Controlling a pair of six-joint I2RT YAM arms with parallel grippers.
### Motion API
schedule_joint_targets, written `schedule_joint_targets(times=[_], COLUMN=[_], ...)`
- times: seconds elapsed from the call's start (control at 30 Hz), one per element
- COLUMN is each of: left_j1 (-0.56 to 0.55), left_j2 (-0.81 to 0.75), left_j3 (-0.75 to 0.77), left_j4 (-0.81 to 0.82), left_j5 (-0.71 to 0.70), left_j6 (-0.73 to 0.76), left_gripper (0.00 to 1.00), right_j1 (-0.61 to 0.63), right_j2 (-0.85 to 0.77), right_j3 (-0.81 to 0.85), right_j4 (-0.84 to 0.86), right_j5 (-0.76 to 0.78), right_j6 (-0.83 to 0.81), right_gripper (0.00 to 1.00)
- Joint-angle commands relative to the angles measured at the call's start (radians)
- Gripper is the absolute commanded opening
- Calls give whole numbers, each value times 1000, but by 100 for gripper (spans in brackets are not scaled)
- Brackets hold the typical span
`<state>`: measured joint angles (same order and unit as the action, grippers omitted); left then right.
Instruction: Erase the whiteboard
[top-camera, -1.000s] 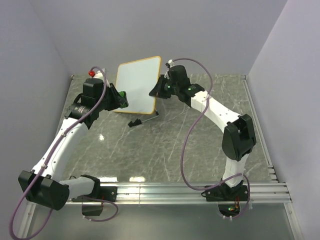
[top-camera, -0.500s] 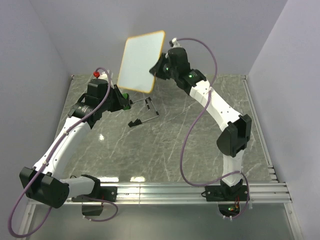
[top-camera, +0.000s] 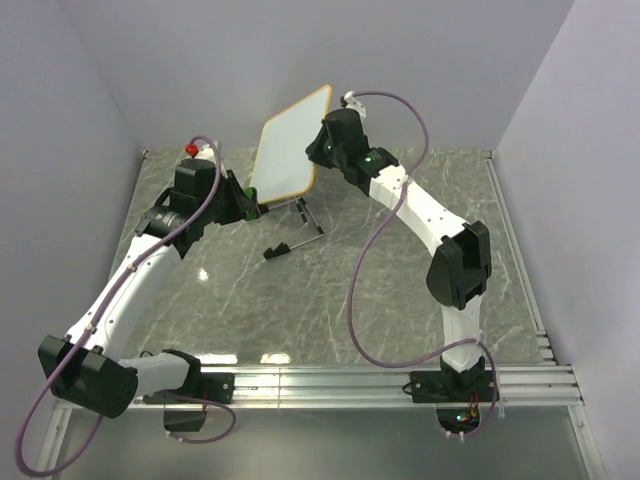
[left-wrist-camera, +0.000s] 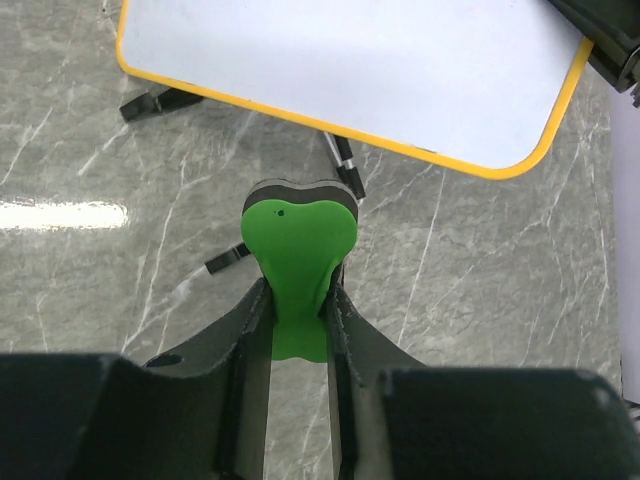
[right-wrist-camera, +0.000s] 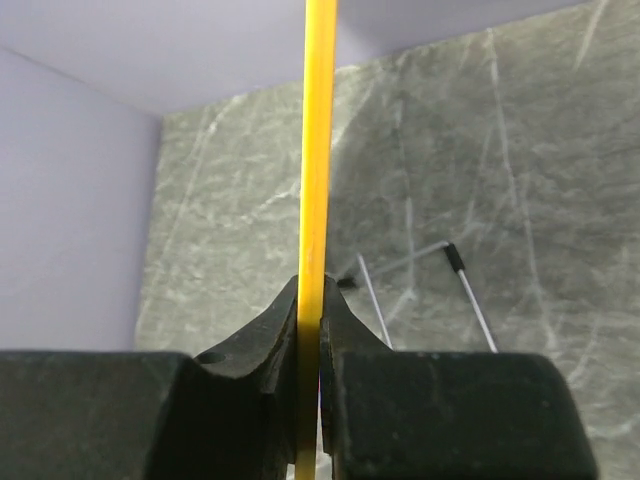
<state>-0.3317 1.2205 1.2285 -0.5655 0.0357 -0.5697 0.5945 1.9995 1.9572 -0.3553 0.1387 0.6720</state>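
Note:
The whiteboard (top-camera: 288, 155) is a white panel with a thin orange-yellow frame, held in the air above the back of the table and tilted. Its face (left-wrist-camera: 350, 70) shows no marks. My right gripper (top-camera: 318, 150) is shut on its right edge; in the right wrist view the frame (right-wrist-camera: 318, 150) runs edge-on between the jaws (right-wrist-camera: 310, 300). My left gripper (top-camera: 246, 204) is shut on a green eraser (left-wrist-camera: 298, 240) with a dark pad at its tip. The eraser sits just below and left of the board's lower edge, not touching it.
A thin wire stand (top-camera: 295, 235) with black feet lies on the marble table (top-camera: 330, 290) under the board, also seen as wire stand (right-wrist-camera: 460, 270). Grey walls close in at the back and on both sides. An aluminium rail (top-camera: 380, 380) runs along the near edge.
My right gripper has lifted the whiteboard higher and turned it more edge-on to the top camera. The left gripper with the eraser barely moved.

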Motion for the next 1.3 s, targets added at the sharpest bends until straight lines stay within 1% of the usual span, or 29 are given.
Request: schedule_joint_targets(times=[0.0, 0.13, 0.23, 0.33, 0.37, 0.43, 0.47, 0.67, 0.77, 0.97, 1.07, 1.27], left_j1=[-4, -6, -12, -13, -15, -13, -13, -17, -18, -35, -47, -66], left_j2=[-50, -62, -72, -81, -87, -96, -101, -131, -138, -122, -110, -85], left_j3=[-26, -47, -60, -70, -75, -87, -93, -147, -179, -179, -181, -175], left_j4=[1, -5, -13, -10, -8, -8, -8, 1, 13, 18, 21, 27], left_j5=[-11, -7, -13, -14, -14, -19, -20, -17, -14, -19, -22, -25], left_j6=[-10, -12, -12, -13, -15, -12, -12, -16, -16, -7, -2, 4], left_gripper=[0, 0, 0, 0, 0, 0, 0, 0, 0, 0, 0, 0], right_j1=[34, 45, 76, 120, 131, 152, 159, 189, 209, 238, 251, 286], right_j2=[-100, -100, -96, -128, -145, -200, -220, -341, -395, -436, -429, -403], right_j3=[-24, -37, -15, -67, -140, -225, -315, -605, -706, -874, -943, -1093], right_j4=[128, 156, 144, 147, 157, 193, 205, 271, 291, 334, 352, 447], right_j5=[101, 130, 159, 203, 217, 232, 236, 248, 260, 266, 248, 210], right_j6=[-75, -66, -94, -141, -153, -150, -137, -80, -63, -16, 23, 107], right_gripper=[0, 0, 0, 0, 0, 0, 0, 0, 0, 0, 0, 0])
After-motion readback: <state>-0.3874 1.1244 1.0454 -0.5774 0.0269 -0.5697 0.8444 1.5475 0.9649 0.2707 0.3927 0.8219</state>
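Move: The right gripper grips the whiteboard's right edge; the green eraser it is being brought towards, held in the left gripper, lies about 12 cm back and 16 cm left of it, roughly level. The whiteboard's middle is some 4 cm ahead, 7 cm left and 4 cm below the right hand; the stand legs are about 8 cm back, 5 cm left and 18 cm down. From the left hand the whiteboard's middle lies about 15 cm ahead and 10 cm right, slightly lower. Draw the right gripper back towards the robot about 15 cm, easing a little up and left first, then sinking to about 9 cm lower, keeping the pinch on the whiteboard's edge so the whiteboard comes in beside the eraser. Meanwhile bring the left gripper some 5 cm down and 4 cm back, still pinching the eraser, its fingers tipping slightly further down. ##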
